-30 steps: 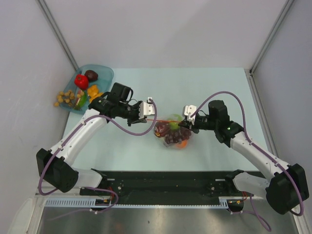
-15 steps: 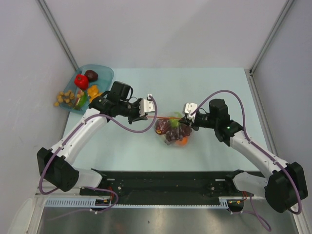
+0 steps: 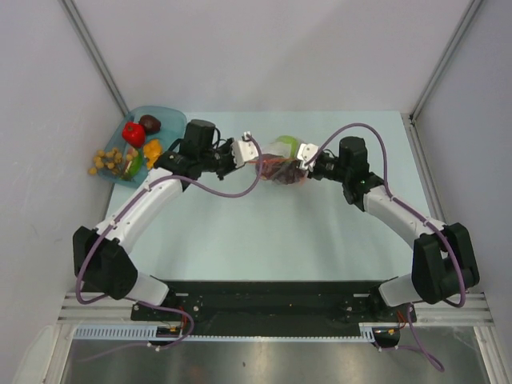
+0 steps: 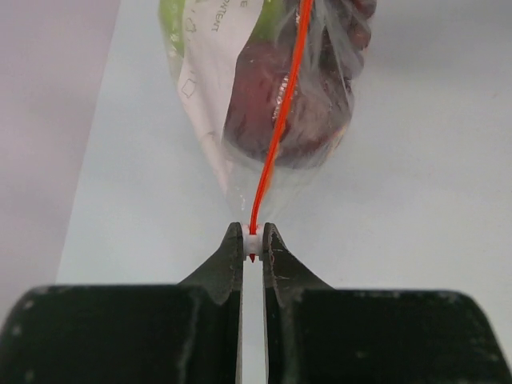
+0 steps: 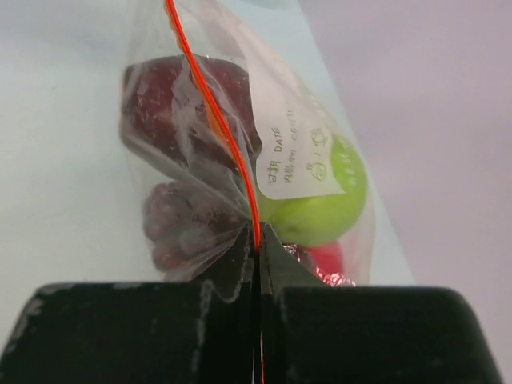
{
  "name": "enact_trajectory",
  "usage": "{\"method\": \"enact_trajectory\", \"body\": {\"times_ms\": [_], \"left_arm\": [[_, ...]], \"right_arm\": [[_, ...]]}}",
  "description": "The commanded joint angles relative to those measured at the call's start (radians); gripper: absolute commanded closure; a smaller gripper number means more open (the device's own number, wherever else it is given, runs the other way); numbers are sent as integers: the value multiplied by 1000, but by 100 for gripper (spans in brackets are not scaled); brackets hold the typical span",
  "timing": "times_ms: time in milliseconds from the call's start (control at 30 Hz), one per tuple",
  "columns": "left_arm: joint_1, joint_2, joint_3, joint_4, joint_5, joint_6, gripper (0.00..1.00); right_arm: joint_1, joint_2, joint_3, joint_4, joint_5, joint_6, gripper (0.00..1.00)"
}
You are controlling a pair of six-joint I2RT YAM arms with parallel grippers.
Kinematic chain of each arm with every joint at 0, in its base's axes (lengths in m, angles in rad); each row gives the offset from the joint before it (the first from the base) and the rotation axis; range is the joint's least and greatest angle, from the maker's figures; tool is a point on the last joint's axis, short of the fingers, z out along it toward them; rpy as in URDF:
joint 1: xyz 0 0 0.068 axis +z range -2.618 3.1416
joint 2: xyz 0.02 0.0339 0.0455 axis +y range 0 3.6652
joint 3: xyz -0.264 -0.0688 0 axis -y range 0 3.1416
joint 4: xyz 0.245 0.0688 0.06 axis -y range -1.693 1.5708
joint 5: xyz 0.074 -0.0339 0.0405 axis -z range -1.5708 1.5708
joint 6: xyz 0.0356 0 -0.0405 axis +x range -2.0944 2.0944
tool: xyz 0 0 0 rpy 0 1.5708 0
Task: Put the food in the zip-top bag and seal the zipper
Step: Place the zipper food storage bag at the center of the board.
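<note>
The zip-top bag [image 3: 279,162] hangs stretched between my two grippers over the far middle of the table. My left gripper [image 3: 251,151] [image 4: 253,238] is shut on the white tab at one end of the red-orange zipper [image 4: 280,120]. At the other end, my right gripper [image 5: 258,238] [image 3: 306,154] is shut on the zipper [image 5: 214,104]. Food shows through the clear plastic: a green apple [image 5: 340,200] behind the white label [image 5: 290,152], dark purple grapes [image 5: 180,220], and a red apple [image 5: 328,258] low down. The zipper runs as one thin line along the bag's top.
A teal-blue tray [image 3: 171,119] stands at the table's far left corner with a red fruit [image 3: 134,134], a dark fruit [image 3: 150,123] and yellow pieces [image 3: 108,160] spilling over its edge. Grey walls close in the back and both sides.
Both grippers have carried the bag from the table's middle towards the far side and raised it. Each keeps its hold on the zipper ends.
</note>
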Motion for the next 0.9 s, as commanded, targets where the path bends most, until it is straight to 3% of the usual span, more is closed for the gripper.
{"method": "enact_trajectory", "body": {"times_ms": [0,67,167,333,467,567,600,667,767,800,867], "left_arm": [[6,-50,-174,23,-7,84,100],[2,-70,-280,39,-8,95,100],[-21,-89,-395,39,4,81,100],[-93,-188,-549,51,35,30,100],[-159,-267,-606,46,39,-11,100],[-199,-296,-626,39,30,-59,92],[-202,-300,-629,33,30,-74,75],[-202,-317,-617,13,33,-109,59],[-202,-372,-571,-44,30,-172,19],[-201,-391,-539,-55,32,-188,1],[-199,-443,-503,-73,35,-229,0]], "right_arm": [[48,20,44,-260,-88,-186,100],[100,40,40,-456,-83,-225,98],[148,76,11,-636,-45,-271,87],[200,5,-79,-737,-39,-251,71],[219,-76,-125,-785,-52,-236,47],[245,-136,-165,-828,-36,-221,36],[245,-151,-173,-836,-31,-215,34],[236,-203,-180,-857,-14,-180,30],[191,-307,-176,-845,-10,-112,20],[176,-344,-174,-837,-13,-57,17],[142,-433,-162,-810,-13,-2,9]]}}
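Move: Both hands hold the zipper bag by its red zipper, with the food hanging about 7 cm below them: its middle is some 7 cm right and 1 cm ahead of the left hand, and 7 cm left and 2 cm back of the right. The landing spot at the board's center lies roughly 8 cm back, 8 cm right and 19 cm below the left hand, and 11 cm back, 6 cm left, 18 cm below the right. From the left hand, the blue bin stands about 28 cm left, 12 cm farther out. Still pinching the zipper, both hands draw the bag back towards the bases and quickly lower it some 15 cm onto the board, tipping their fingers down, the right by about 30 degrees or more. The right fingers begin opening on the way down, the left only late, near the bottom. Both let go wide open some 17 to 20 cm back, easing up a few centimetres. ##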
